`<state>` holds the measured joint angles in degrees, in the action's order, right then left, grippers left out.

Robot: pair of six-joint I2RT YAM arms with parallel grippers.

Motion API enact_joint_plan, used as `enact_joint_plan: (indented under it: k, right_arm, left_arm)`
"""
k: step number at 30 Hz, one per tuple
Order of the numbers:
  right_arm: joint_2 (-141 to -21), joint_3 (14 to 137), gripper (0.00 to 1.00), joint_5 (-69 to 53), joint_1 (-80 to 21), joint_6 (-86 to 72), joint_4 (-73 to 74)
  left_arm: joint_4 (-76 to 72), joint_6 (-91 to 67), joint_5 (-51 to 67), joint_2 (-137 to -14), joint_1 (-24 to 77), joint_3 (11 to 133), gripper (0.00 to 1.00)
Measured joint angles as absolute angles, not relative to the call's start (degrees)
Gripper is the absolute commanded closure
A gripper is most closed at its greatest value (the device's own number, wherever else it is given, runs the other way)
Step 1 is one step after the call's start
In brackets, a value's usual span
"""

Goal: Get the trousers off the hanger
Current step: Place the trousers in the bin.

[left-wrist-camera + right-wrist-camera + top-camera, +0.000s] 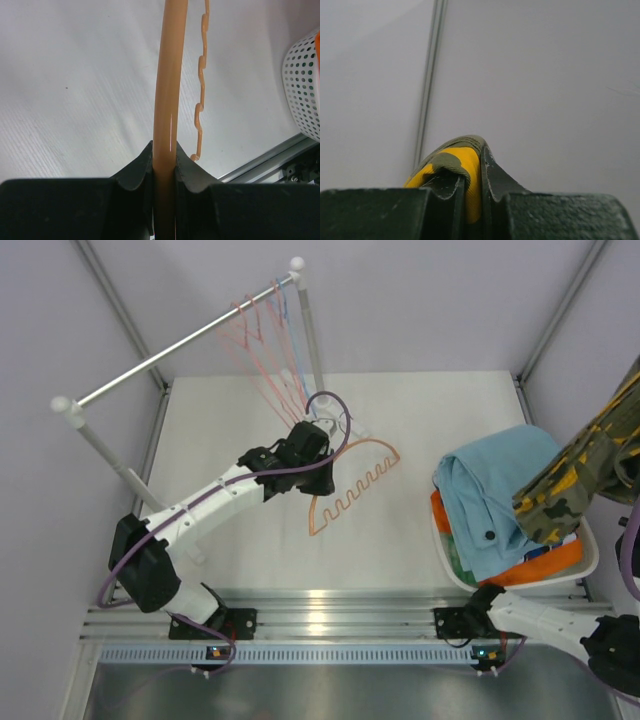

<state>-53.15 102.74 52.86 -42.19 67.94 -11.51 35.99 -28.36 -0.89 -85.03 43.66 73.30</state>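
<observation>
My left gripper [322, 462] [164, 150] is shut on the thick bar of an empty orange hanger [347, 496] [169, 75], held over the middle of the table. The hanger's wavy bar runs beside it. My right gripper [472, 167] is shut on the olive camouflage and yellow trousers [585, 465] [462, 165], which hang raised at the right edge above the basket. Light blue trousers [495, 490] lie on top in the white basket [592, 562], with bright orange trousers [545, 565] under them. The camouflage pair is clear of the hanger.
A clothes rail [180, 345] on white posts stands at the back left, with several thin pink and blue empty hangers [265, 345] on it. The perforated white basket [305, 85] sits at the right. An aluminium rail [330, 620] runs along the near edge.
</observation>
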Motion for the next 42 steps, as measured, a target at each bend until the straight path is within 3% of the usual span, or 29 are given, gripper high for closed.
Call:
enact_joint_plan:
  k: [24, 33, 42]
  right_arm:
    - [-48.5, 97.1, 1.0, 63.7, -42.2, 94.6, -16.2]
    - [-44.9, 96.7, 1.0, 64.7, -42.2, 94.7, -11.6]
    - [-41.8, 85.8, 1.0, 65.0, -42.2, 88.6, -4.1]
  left_arm:
    - [36.0, -27.5, 0.9, -85.0, 43.7, 74.2, 1.0]
    - [36.0, -27.4, 1.9, -85.0, 43.7, 74.8, 1.0]
    - [35.9, -27.4, 2.1, -85.0, 43.7, 74.8, 1.0]
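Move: The camouflage trousers are already pinched in the right hand, hanging high above the bin; the bin's middle lies about 8 cm ahead, 4 cm to the right and 60 cm below. In it the blue garment lies some 14 cm ahead, 1 cm right and 56 cm below, and the orange garment is level with the hand, 9 cm right and 58 cm down. From the left hand the bin is roughly 44 cm right, 4 cm back and 10 cm below. The trousers keep hanging from the shut right fingers as that hand first drifts right and back by about 6 and 5 cm, easing down, then swings forward and left while sinking faster towards the bin, some 9 cm down in all. The wrist turns roughly 35 degrees, tipping the fingers down from their upward slant and clockwise. ##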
